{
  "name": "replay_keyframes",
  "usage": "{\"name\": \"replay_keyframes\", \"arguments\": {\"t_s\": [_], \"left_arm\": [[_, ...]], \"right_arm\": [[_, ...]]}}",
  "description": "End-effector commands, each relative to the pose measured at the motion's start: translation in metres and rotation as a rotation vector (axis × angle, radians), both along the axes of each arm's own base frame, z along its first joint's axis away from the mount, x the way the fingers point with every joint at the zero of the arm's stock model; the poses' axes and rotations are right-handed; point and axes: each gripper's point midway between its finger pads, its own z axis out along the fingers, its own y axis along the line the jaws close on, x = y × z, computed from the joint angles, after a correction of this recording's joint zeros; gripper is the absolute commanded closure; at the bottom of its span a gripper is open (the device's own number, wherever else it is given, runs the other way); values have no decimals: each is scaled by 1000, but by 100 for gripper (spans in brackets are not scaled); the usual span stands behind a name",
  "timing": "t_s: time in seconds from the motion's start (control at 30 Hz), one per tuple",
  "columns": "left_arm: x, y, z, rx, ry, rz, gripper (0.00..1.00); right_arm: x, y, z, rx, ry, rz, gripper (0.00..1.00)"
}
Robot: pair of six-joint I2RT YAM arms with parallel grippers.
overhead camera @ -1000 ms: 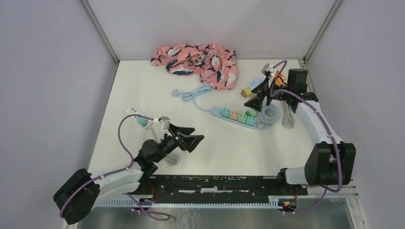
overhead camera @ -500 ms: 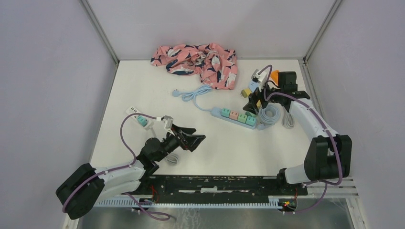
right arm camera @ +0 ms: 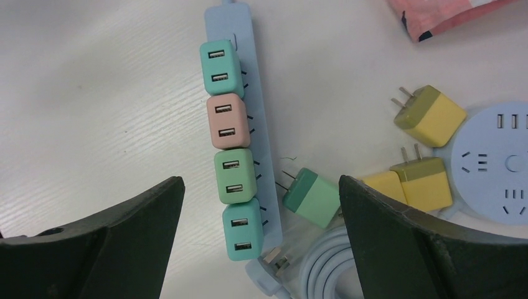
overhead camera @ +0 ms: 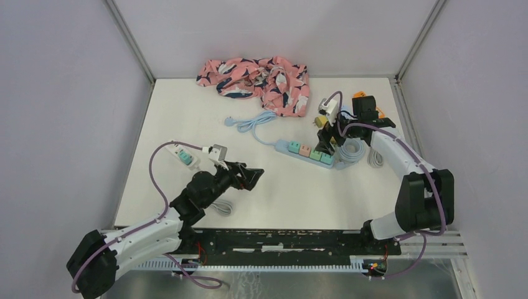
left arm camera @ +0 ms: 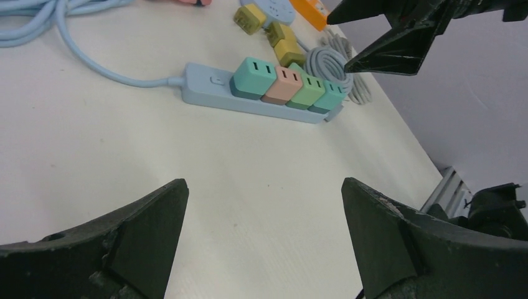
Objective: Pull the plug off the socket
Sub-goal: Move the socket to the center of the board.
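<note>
The socket is a light blue power strip [overhead camera: 281, 147] lying mid-right on the white table. Several cube plugs sit in it side by side: teal [right arm camera: 221, 68], pink [right arm camera: 227, 121], green [right arm camera: 235, 175] and teal [right arm camera: 243, 229]. My right gripper [overhead camera: 325, 135] hovers open over the strip's far end, its jaws straddling the last two plugs [right arm camera: 261, 180] without touching them. My left gripper [overhead camera: 249, 176] is open and empty, low over bare table well short of the strip [left arm camera: 205, 87], which it faces [left arm camera: 264, 182].
A loose green plug [right arm camera: 311, 196], yellow plugs [right arm camera: 429, 115] and a round blue socket hub [right arm camera: 498, 156] lie beside the strip. Coiled cables [overhead camera: 352, 150] are right of it. A pink patterned cloth [overhead camera: 258, 76] is at the back. A white adapter [overhead camera: 183, 156] lies left.
My right gripper has turned and come down near the strip's end. The left arm shifted slightly, its gripper now turned toward the strip. Both stayed open.
</note>
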Motion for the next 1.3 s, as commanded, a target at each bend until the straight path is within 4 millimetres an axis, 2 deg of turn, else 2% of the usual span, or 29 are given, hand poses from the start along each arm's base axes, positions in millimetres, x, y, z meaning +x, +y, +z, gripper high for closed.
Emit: {"name": "replay_keyframes", "arguments": {"t_s": [0.0,0.1,0.23,0.57,0.9,1.0,1.27], "left_arm": [[18,22,8,190,-5,115,0],[23,35,9,289,13,167,0],[26,41,12,322,3,194,0],[25,41,8,323,9,191,0],[23,40,0,319,21,181,0],[22,40,0,313,20,178,0],[20,39,-2,304,22,170,0]], "right_arm": [[7,8,9,-42,-52,49,0],[7,10,3,-69,-45,59,0],[7,12,-7,-109,-31,67,0],[12,14,-39,-253,7,74,0],[11,31,-71,-368,26,126,1],[10,39,-78,-397,29,147,8],[5,51,-84,-421,55,187,43]]}}
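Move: The pink plug on the pale-blue strip is about 5 cm to my right hand's left, 1 cm back and some 11 cm below. The strip's left teal plug is about 3 cm farther left, and its green plug 3 cm to the right of the pink one; a loose green plug lies 2 cm ahead and 2 cm right of my hand, and a yellow plug 10 cm straight ahead. From my left hand the pink plug is some 12 cm ahead and 14 cm right. I lower my right hand about 10 cm onto the strip, adding a leftward shift of about 4 cm mostly late in the descent, and tip the fingers some 25 degrees steeper. As they come down astride the pink plug I begin closing them, to roughly two thirds open. My empty left hand eases about 4 cm left and a little forward, away from the strip, tilting about 20 degrees. ##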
